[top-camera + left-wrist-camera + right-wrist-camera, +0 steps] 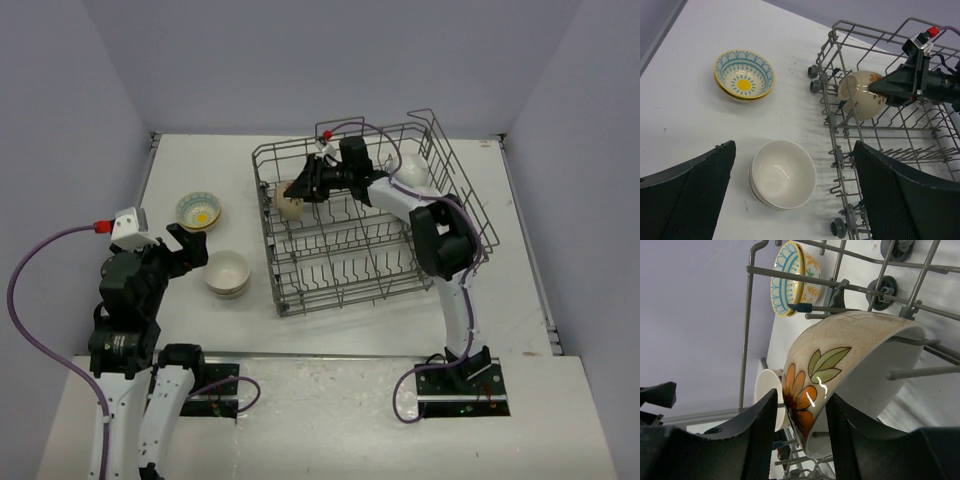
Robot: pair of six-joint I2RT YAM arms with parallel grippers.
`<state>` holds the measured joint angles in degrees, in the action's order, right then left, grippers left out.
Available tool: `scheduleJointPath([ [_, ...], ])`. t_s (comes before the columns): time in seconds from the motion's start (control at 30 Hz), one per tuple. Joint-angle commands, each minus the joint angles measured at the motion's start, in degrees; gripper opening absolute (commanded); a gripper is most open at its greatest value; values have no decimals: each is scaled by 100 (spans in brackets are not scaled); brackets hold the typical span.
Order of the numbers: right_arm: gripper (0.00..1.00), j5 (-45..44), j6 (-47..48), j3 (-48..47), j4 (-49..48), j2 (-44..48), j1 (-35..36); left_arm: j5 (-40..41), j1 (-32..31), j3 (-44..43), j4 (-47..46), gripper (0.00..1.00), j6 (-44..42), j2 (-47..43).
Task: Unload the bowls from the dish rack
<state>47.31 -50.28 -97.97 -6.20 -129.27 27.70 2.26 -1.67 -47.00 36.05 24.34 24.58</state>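
The grey wire dish rack (281,300) stands at centre right. A cream bowl with an orange flower (850,360) leans on edge among its tines (290,205) (862,100). My right gripper (800,400) straddles that bowl's rim, one finger inside and one outside, with thin gaps still showing (305,185). A white bowl (412,172) lies in the rack's far right corner. Left of the rack on the table sit a stack of white bowls (227,272) (783,173) and a teal-rimmed bowl with a yellow centre (199,210) (744,75). My left gripper (794,145) hangs open above the white stack (190,245).
The rack's raised handle loops (430,120) and upright tines (840,150) surround the right arm. The teal-rimmed bowl sits nested on a patterned one (810,270). Grey walls close in the table on three sides. A purple cable (40,260) loops left of the left arm.
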Motion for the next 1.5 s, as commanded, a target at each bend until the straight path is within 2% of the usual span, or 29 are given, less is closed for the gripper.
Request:
scheduleJointPath([
  [0.0, 44, 454, -140, -345, -224, -194, 7, -77, -52, 25, -257, 100, -166, -50],
  [0.07, 41, 630, -157, -424, -224, -239, 7, -68, -53, 25, -265, 100, -166, -41],
  [0.2, 25, 788, -341, -407, -434, -265, -28, -68, -61, 25, -257, 100, -166, -23],
  [0.27, 22, 937, -516, -398, -628, -283, -46, -68, -61, 24, -265, 100, -166, -23],
  [0.33, 13, 1121, -710, -363, -970, -309, -72, -68, -61, 25, -265, 100, -166, -41],
  [0.37, 3, 1183, -894, -354, -1093, -309, -90, -59, -61, 25, -265, 100, -166, -32],
  [0.4, 0, 1245, -1017, -319, -1468, -309, -107, -68, -61, 25, -265, 100, -166, -32],
  [0.47, 0, 1429, -1516, -179, -1909, -318, -151, -51, -61, 25, -265, 100, -166, -23],
  [0.53, 0, 1526, -1896, -30, -2761, -300, -212, -33, -61, 24, -265, 100, -166, -23],
  [0.6, 0, 1579, -2108, -20, -3044, -230, -239, -33, -61, 25, -265, 100, -166, -15],
  [1.0, 0, 1307, -2416, -29, -3827, 604, -616, 125, -61, -11, -213, 100, -122, 170],
  [1.27, 0, 1395, -3347, -538, -4767, 544, -863, 222, -61, -46, -178, 100, -105, 311],
  [1.47, 0, 1360, -3506, -784, -4768, 605, -1003, 257, -61, -63, -151, 100, -105, 398],
])
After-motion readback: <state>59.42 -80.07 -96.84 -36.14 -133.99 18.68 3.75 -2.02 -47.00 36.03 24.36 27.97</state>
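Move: The flower-painted bowl stands tilted in the rack with its rim between the right hand's half-open fingers, its middle about 2 cm left, 2 cm back and 4 cm below that hand. The rack's left side is some 6 cm to that hand's left, level with it. On the table, the yellow bowls lie about 23 cm left and level, the white bowls 16 cm left and 15 cm back, both 12 cm lower. From the left hand the flower bowl is about 20 cm ahead, 20 cm right and 16 cm below. The flower bowl's rim is pinched as the right fingers close from nearly half open, the hand easing a centimetre or so back and left. Keeping that grip, the right hand then rises slowly and pulls faster to the right, forward and up, ending about 5 cm right, 4 cm forward and 4.5 cm up from its start, its fingertips tilting up some 20 degrees. ##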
